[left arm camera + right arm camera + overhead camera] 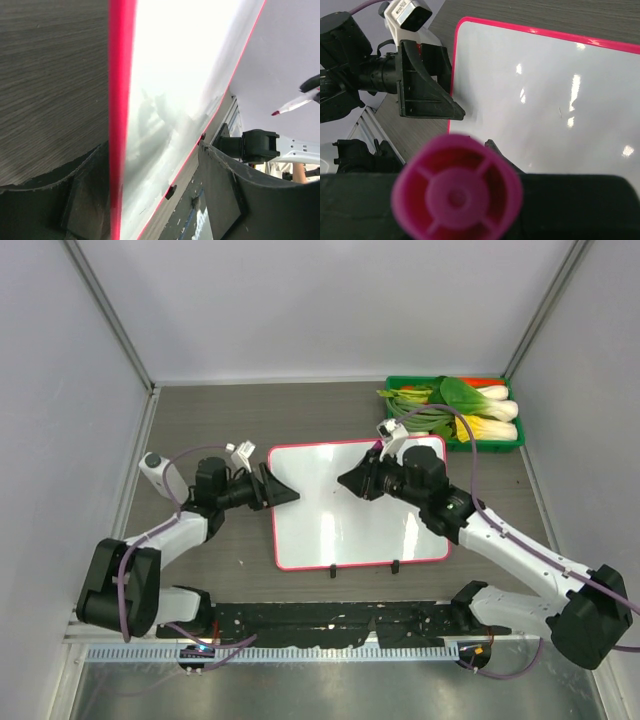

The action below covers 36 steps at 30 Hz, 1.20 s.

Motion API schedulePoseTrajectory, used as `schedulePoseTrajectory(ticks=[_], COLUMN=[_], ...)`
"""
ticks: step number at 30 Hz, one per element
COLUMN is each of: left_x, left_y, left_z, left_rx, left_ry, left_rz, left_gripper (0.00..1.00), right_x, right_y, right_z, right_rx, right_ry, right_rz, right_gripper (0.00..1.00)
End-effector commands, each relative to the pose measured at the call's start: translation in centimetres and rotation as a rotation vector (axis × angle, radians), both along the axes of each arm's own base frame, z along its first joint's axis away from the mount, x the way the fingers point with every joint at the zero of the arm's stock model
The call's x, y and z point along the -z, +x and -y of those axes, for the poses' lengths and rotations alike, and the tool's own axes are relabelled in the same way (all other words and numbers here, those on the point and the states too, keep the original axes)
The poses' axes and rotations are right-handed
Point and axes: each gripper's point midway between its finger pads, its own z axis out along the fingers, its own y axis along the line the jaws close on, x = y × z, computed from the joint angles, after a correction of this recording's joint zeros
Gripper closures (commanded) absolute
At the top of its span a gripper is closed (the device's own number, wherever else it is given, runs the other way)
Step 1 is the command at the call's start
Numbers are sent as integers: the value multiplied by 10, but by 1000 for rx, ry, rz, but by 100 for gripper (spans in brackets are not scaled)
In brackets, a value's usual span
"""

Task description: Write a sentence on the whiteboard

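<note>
The whiteboard (340, 530) lies flat on the table, pink-framed, with two black clips (332, 568) on its near edge. No writing shows on its white surface (545, 90); the sentence is not visible. My left gripper (283, 490) is open at the board's left edge, and in the left wrist view (150, 200) the pink edge (119, 100) runs between its spread fingers. My right gripper (350, 481) hovers over the board's upper middle, shut on a pink-capped marker (457, 187). The marker's pink tip (275, 113) shows in the left wrist view.
A green tray (520, 443) of vegetables stands at the back right, just beyond the right arm. Grey walls close in the table on the left, right and back. The arm bases and a black rail (330, 620) line the near edge.
</note>
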Motion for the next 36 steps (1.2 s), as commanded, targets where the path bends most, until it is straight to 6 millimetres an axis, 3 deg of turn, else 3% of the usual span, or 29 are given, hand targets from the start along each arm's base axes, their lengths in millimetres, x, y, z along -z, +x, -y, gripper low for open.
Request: schedulePoseTrajectory(ticks=[1, 7, 12, 20, 24, 36], left_x=[-30, -30, -24, 11, 19, 16], left_y=[13, 16, 10, 0, -9, -20], left_z=[-5, -16, -16, -18, -17, -22], left_rx=[-44, -89, -80, -42, -10, -6], left_ry=[-14, 31, 40, 78, 79, 104], left_rz=[171, 194, 193, 143, 137, 195], left_gripper=[30, 40, 68, 96, 100, 100], right_x=[-34, -37, -43, -36, -43, -26], right_y=[11, 13, 17, 20, 22, 25], right_z=[-9, -18, -28, -46, -50, -83], right_rx=[11, 14, 28, 52, 75, 112], right_ry=[48, 20, 8, -53, -75, -73], right_rz=[91, 113, 141, 174, 213, 279], right_gripper=[98, 99, 98, 99, 98, 99])
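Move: The whiteboard's left edge is right at the open left gripper, level in height and at most 1 cm to its left; the board's middle is roughly 18 cm to its right and 1 cm back, and the nearer black clip 11 cm right and 17 cm back. The marker-holding right hand hovers some 12 cm above the board, with that same edge about 16 cm to its left, the board's middle 4 cm right and 4 cm back, and the green vegetable crate 25 cm right and 17 cm ahead. The left hand rises about 2 cm while easing slightly left and forward, closes its fingers on the whiteboard's left rim, then keeps the pinch as it sinks back down and draws the rim some 2 cm towards the robot, its wrist rolling slightly. Meanwhile the right hand keeps its grip on the marker and travels left about 7 cm over the board towards the left gripper, at nearly the same height, rolling the wrist some 10 degrees with the marker tip still clear of the surface. ##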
